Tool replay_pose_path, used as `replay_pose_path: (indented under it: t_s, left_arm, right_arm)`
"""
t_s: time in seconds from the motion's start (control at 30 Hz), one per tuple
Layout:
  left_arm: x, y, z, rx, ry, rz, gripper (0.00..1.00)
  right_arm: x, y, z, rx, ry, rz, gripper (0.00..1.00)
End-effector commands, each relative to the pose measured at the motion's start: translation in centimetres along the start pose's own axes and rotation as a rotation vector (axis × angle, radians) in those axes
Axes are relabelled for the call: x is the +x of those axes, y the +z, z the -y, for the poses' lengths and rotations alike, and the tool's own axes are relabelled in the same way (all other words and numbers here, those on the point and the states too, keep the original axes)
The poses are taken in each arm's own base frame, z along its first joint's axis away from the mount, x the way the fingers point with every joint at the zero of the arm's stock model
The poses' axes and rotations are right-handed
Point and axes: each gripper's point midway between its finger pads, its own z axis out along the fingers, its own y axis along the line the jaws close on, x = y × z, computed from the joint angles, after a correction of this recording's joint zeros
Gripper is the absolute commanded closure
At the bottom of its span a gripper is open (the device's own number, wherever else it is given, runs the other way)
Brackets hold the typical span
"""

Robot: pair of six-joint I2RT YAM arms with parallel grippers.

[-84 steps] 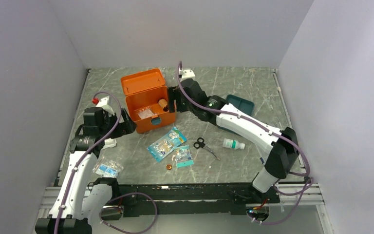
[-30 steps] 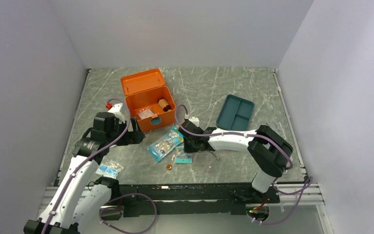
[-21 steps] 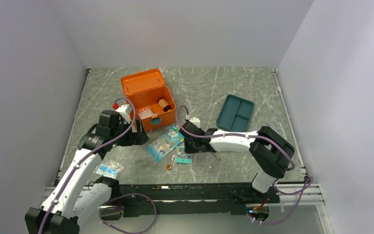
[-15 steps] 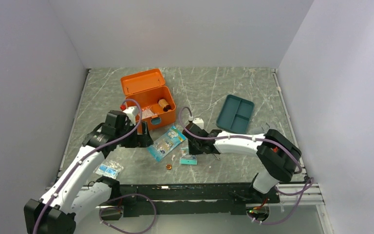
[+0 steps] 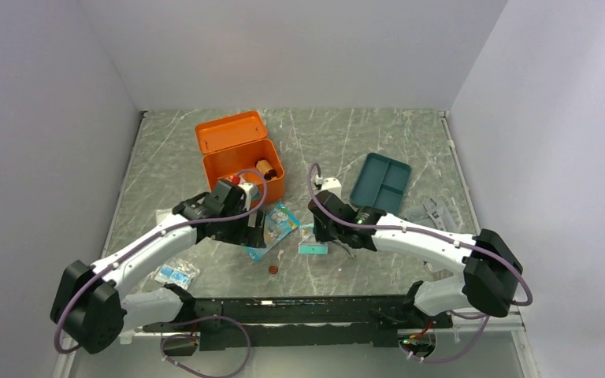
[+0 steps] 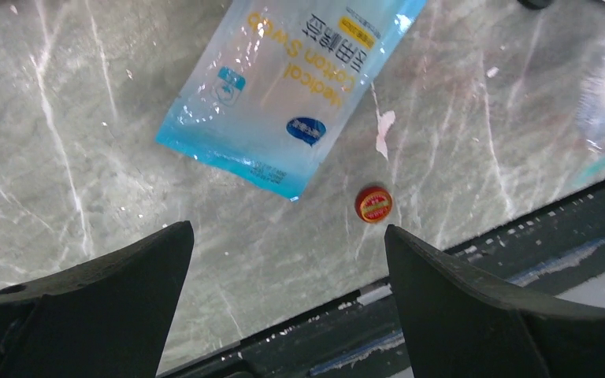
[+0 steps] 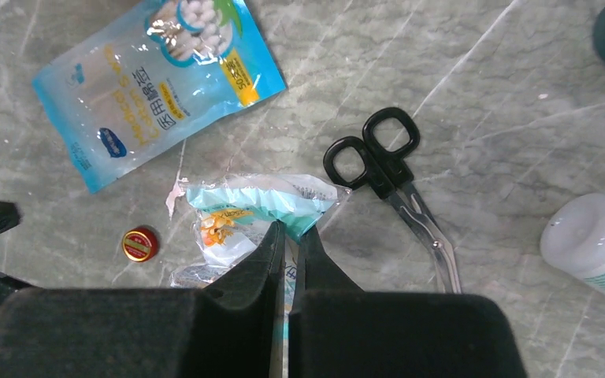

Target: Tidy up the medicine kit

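Note:
The medicine kit [image 5: 243, 167] is an orange box with its lid open, standing at the back left with a few items inside. My left gripper [image 5: 254, 230] is open and hovers over the blue cotton swab packet [image 5: 277, 223]. In the left wrist view that packet [image 6: 283, 87] lies beyond the wide-open left gripper [image 6: 283, 236]. My right gripper [image 7: 291, 228] is shut on a small teal and clear packet [image 7: 256, 201] and holds it just above the table. This right gripper [image 5: 317, 235] and its packet [image 5: 313, 249] are in front of the kit.
Black-handled scissors [image 7: 386, 169] and a white bottle [image 7: 595, 240] lie right of the held packet. A red cap [image 5: 272, 269] lies near the front edge. A flat teal divided tray [image 5: 380, 181] sits at the right. A small clear packet [image 5: 175, 273] lies front left.
My left arm has swung right from beside the kit to over the blue packet. My right gripper has shifted slightly with the teal packet pinched in it.

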Motion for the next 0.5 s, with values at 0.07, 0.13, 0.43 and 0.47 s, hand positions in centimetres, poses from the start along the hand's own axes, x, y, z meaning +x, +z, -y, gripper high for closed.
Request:
replay_pose_path:
  t_s: [0.07,0.13,0.43,0.47]
  left_arm:
    - [-3.8,1.5,1.4,-0.064,0.063,0.078,0.01]
    - [-4.4,2.2,1.3,-0.1,0.087,0.081,0.01]
    - [-5.4,5.8,1.0,-0.154,0.146,0.059,0.01]
    - [-5.4,6.2,0.9,-0.157,0.149,0.053,0.01]
  right_arm:
    - [-4.1,-3.1,-0.6,-0.029,-0.013,0.119,1.0]
    - [-4.6,-3.6,-0.6,-0.037,-0.014,0.132,1.0]
    - [-6.6,-6.9,0.2,-0.046,-0.009,0.211,1.0]
    - [-6.6,-7.2,0.3,-0.047,-0.005,0.218,1.0]
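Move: The cotton swab bag lies about 7 cm ahead of the open left hand, 6 cm to its right and 8 cm below. The red cap is 3 cm back and 7 cm right of this hand, and the orange box some 20 cm ahead, 2 cm left. From the right hand, already pinching the small clear packet, the box is about 16 cm ahead and 18 cm left, the swab bag 3 cm ahead and 11 cm left, the scissors 2 cm ahead and 5 cm right. Left hand, wide open, reaches 5 cm forward-right and sinks towards the swab bag; right lifts its pinched packet 6 cm. ##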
